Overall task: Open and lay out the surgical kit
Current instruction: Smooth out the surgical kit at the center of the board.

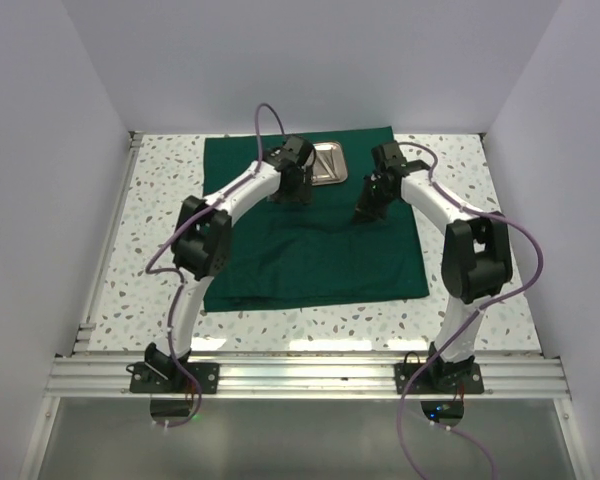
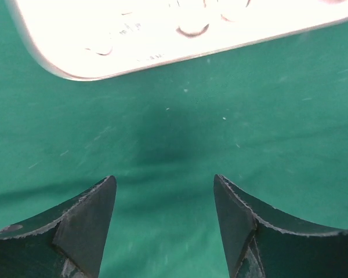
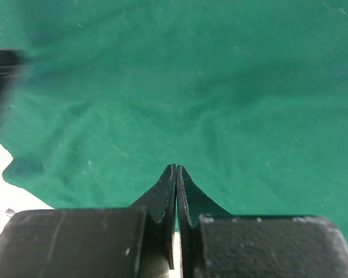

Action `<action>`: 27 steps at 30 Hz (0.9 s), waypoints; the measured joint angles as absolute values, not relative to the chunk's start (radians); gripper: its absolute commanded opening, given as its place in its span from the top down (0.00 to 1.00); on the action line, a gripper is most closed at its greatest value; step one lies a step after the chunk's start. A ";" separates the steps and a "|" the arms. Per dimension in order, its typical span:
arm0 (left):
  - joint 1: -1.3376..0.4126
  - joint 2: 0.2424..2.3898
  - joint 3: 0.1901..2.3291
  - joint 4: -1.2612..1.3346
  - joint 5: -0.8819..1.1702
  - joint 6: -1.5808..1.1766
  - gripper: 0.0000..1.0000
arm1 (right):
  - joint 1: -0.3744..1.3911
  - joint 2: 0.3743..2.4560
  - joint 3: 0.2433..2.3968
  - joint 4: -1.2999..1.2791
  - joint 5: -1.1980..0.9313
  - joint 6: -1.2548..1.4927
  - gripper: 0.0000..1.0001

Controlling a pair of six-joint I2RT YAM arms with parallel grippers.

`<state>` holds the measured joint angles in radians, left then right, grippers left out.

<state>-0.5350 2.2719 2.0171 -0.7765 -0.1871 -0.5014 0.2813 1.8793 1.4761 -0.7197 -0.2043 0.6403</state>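
The surgical kit's dark green cloth [image 1: 310, 250] lies spread flat on the speckled table. Its shiny steel tray [image 1: 327, 163] sits on the cloth's far part. In the left wrist view the tray [image 2: 162, 29] glares white, with faint ring shapes of instruments inside. My left gripper [image 1: 292, 195] hovers just in front of the tray, open over bare cloth [image 2: 220, 116], with nothing between its fingers [image 2: 164, 178]. My right gripper [image 1: 365, 212] hangs to the tray's right, low over the cloth [image 3: 220, 87]. It is shut [image 3: 176, 167], and only a thin pale sliver shows in the slit.
White walls close in the table [image 1: 160, 200] on the left, back and right. An aluminium rail [image 1: 300, 375] runs along the near edge by the arm bases. A pale patch [image 3: 11, 185] shows past a cloth edge, low left in the right wrist view.
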 measured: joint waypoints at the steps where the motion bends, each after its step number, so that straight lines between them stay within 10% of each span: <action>1: -0.538 2.309 2.032 -0.777 -0.183 -0.490 0.29 | 0.283 1.888 1.488 -0.722 -0.204 0.643 1.00; 27: -0.416 2.413 2.091 -0.748 -0.133 -0.453 0.30 | 0.654 2.168 1.573 -0.317 -0.521 0.901 1.00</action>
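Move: The tray's middle lies about 10 cm ahead of the left gripper, 5 cm to its right and some 7 cm below; the cloth's far edge is about 17 cm ahead. The right gripper heads for the left near patch of cloth, roughly 24 cm to its left, 6 cm back and 8 cm below. From the right gripper, the folded hem is about 25 cm left and 19 cm back, the tray 14 cm left and 15 cm ahead. Sweep the shut right gripper about 23 cm left across the cloth, easing back some 5 cm and sinking late, its fingers swinging out to the left as the wrist turns counter-clockwise. Meanwhile drop the half-open left gripper about 5 cm onto or just above the cloth, then glide it low, forward and left, towards the tray's near-left corner. ##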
